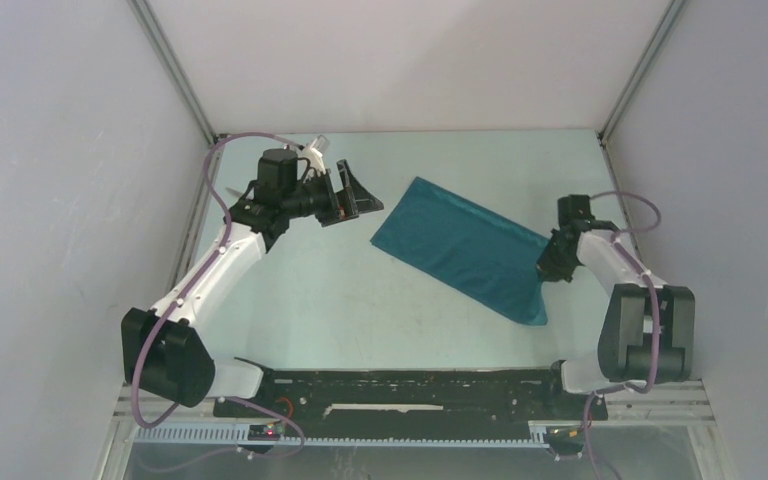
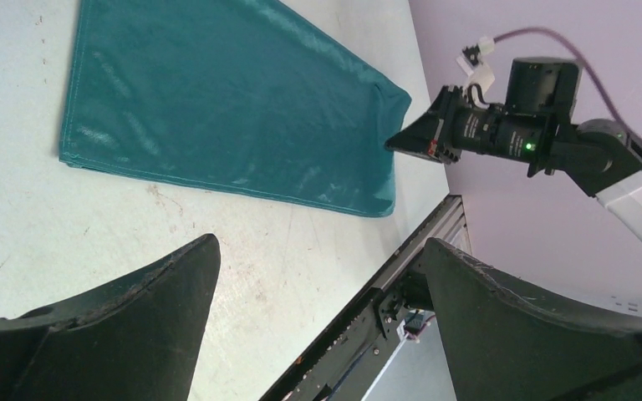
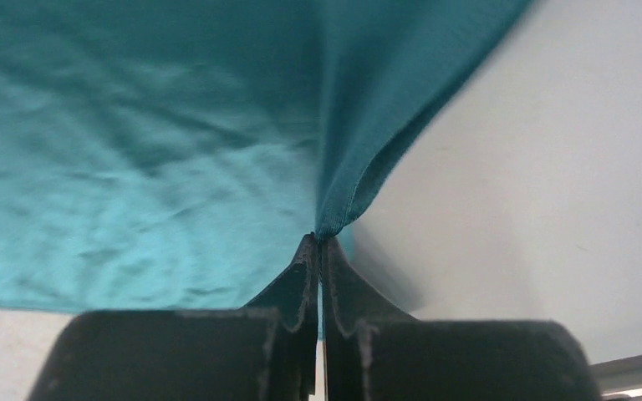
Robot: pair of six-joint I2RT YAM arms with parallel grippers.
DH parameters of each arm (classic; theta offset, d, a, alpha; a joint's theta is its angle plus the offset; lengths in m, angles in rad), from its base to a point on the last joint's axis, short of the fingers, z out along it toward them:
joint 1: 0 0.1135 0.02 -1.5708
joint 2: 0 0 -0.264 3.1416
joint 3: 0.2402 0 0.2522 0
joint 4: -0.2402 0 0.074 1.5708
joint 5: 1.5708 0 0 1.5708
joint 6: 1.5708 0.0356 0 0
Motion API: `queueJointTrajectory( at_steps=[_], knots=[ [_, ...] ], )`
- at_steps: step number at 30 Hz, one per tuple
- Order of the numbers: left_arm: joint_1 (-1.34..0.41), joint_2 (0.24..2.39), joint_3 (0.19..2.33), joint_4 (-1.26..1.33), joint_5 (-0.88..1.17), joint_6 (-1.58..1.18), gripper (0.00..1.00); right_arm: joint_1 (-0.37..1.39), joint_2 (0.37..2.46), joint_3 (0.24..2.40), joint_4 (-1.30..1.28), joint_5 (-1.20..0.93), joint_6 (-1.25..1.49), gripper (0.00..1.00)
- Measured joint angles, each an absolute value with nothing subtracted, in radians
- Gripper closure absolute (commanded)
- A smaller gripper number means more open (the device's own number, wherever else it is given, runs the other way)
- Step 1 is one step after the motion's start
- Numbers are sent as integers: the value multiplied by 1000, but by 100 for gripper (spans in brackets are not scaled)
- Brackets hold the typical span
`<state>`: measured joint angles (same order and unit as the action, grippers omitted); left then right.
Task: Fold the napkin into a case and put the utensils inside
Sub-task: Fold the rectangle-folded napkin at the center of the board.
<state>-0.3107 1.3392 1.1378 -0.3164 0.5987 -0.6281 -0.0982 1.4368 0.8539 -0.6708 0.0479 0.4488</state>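
The teal napkin (image 1: pixel 460 245) lies flat on the pale table as a slanted oblong, running from the far middle toward the near right. My right gripper (image 1: pixel 547 265) is at its right edge. In the right wrist view the jaws (image 3: pixel 318 240) are shut on a pinched fold of the napkin (image 3: pixel 134 167), which rises a little from the table. My left gripper (image 1: pixel 352 195) hovers open at the far left, apart from the cloth. Its view shows the napkin (image 2: pixel 217 100) ahead, nothing between the fingers (image 2: pixel 318 242), and the right gripper (image 2: pixel 397 144) at the cloth's corner. The end of a utensil shows on the table behind my left gripper.
White walls with metal corner posts close in the table on three sides. A black rail (image 1: pixel 410 385) holding both arm bases runs along the near edge, also visible as the rail (image 2: pixel 368 309) from the left wrist.
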Motion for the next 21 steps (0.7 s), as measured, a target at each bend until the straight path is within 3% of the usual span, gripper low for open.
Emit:
queueJointTrajectory(
  at_steps=[5, 11, 21],
  knots=[
    [-311, 1339, 1138, -316, 603, -628, 0, 99, 1562, 1055, -699, 66, 476, 100],
    [-311, 1339, 1138, -316, 605, -628, 0, 286, 1871, 1372, -716, 59, 505, 100],
    [-292, 1341, 1138, -316, 606, -627, 0, 413, 2194, 1834, -782, 6, 512, 100]
  ],
)
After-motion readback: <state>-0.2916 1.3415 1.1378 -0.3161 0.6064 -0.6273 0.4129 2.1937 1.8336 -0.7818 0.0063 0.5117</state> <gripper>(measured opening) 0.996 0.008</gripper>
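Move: The right hand already pinches the napkin's right short edge, about 4 cm above the board. The napkin's left short edge, towards which this end is carried, has its middle some 33 cm to the left and 20 cm ahead; the napkin's middle is 15 cm left and 11 cm ahead, its near right corner about 11 cm straight back. From the left hand, that left edge lies roughly 16 cm ahead, 4 cm right and 24 cm below. With its fingers kept shut on the napkin's right edge, the right hand sweeps fast to the left and forward, some 30 cm in all, carrying that end over the napkin's middle towards the left short edge. It travels low, rising only 2 to 3 cm, sinking back to near its starting height and lifting slightly again at the end, while the wrist turns about 25 degrees counter-clockwise. ##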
